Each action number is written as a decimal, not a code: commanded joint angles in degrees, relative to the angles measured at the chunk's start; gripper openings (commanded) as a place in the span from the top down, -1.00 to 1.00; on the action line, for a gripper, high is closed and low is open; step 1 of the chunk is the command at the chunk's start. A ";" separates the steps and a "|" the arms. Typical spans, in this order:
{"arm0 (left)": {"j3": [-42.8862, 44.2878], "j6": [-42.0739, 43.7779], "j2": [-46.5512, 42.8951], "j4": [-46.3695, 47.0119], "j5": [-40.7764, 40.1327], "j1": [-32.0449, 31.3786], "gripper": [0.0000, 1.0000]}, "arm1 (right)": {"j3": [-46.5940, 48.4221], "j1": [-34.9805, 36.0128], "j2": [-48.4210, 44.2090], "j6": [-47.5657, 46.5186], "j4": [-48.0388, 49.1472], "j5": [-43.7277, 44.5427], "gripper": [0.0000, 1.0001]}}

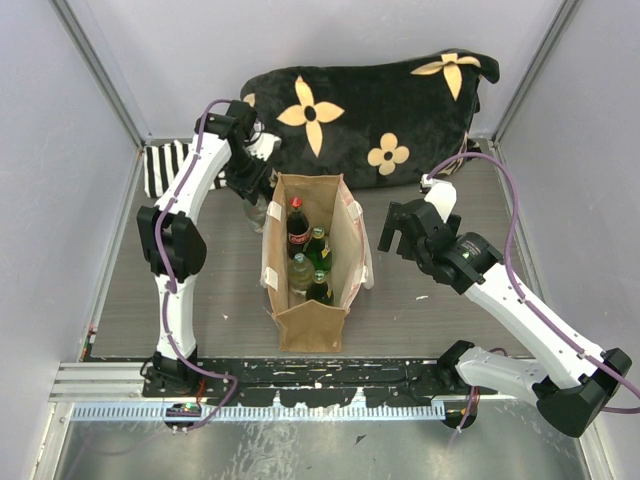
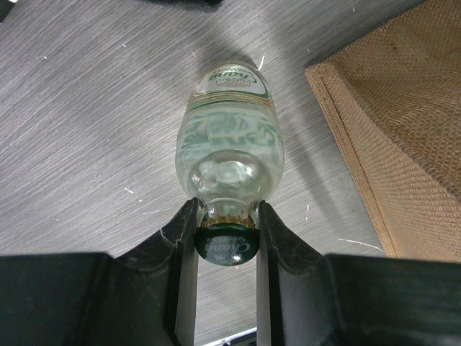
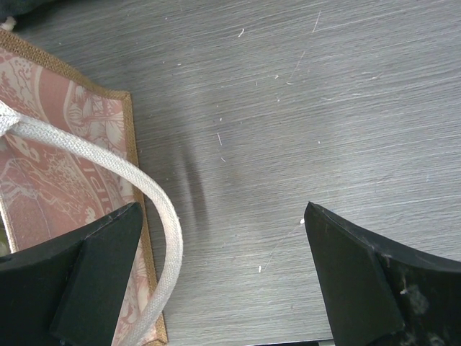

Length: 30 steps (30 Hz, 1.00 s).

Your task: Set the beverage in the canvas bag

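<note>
A clear glass soda-water bottle [image 2: 230, 137] with a green cap stands upright on the table, just left of the canvas bag [image 2: 403, 130]. My left gripper [image 2: 227, 216] is shut on its neck, one finger on each side right under the cap. From above, the left gripper [image 1: 250, 185] sits at the bag's back left corner and mostly hides the bottle. The tan canvas bag [image 1: 310, 320] stands open in the middle and holds several bottles, among them a red-capped cola [image 1: 297, 225]. My right gripper [image 1: 395, 235] hangs open to the bag's right. Its left finger [image 3: 86, 281] is over the bag's side and the cream handle [image 3: 144, 187].
A black cushion with tan flowers [image 1: 370, 100] lies along the back wall behind the bag. A black-and-white striped cloth [image 1: 165, 165] sits at the back left, behind the left arm. Grey walls close in both sides.
</note>
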 commanded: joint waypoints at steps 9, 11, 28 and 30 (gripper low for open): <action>10.74 2.66 -6.93 -8.10 0.16 -0.11 1.00 | -0.74 -0.23 -0.20 1.00 2.88 -0.42 -1.00; 12.24 2.65 -7.47 -9.42 0.77 -0.09 1.00 | -0.79 -0.17 -0.09 0.90 2.99 -0.59 -1.00; 16.49 -0.48 -18.68 -3.35 7.48 -0.22 1.00 | -0.83 -0.21 1.68 -0.50 5.39 -2.92 -1.00; 15.88 -0.67 -20.34 -1.68 8.14 -0.17 1.00 | -0.69 -0.19 1.98 -0.68 5.71 -3.23 -1.00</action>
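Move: The left hand already pinches the clear bottle by its neck; the canvas bag that the bottle is bound for has its middle about 11 cm back and 11 cm to the right, some 8 cm lower. The cola bottle inside stands roughly 8 cm right and 4 cm back; the striped cloth lies about 13 cm ahead and 13 cm left, flat on the table. From the idle right hand the bag is about 15 cm left, 3 cm ahead and 14 cm below. Keeping its pinch on the neck, the left hand hoists the clear bottle off the table beside the bag's left wall, almost straight up, slowly at first and then faster, to about 17 cm higher, easing back a little only towards the end. On the way up the wrist tilts by some 20 degrees, so the fingers and the hanging bottle swing outward, away from the base, and somewhat to the right. ##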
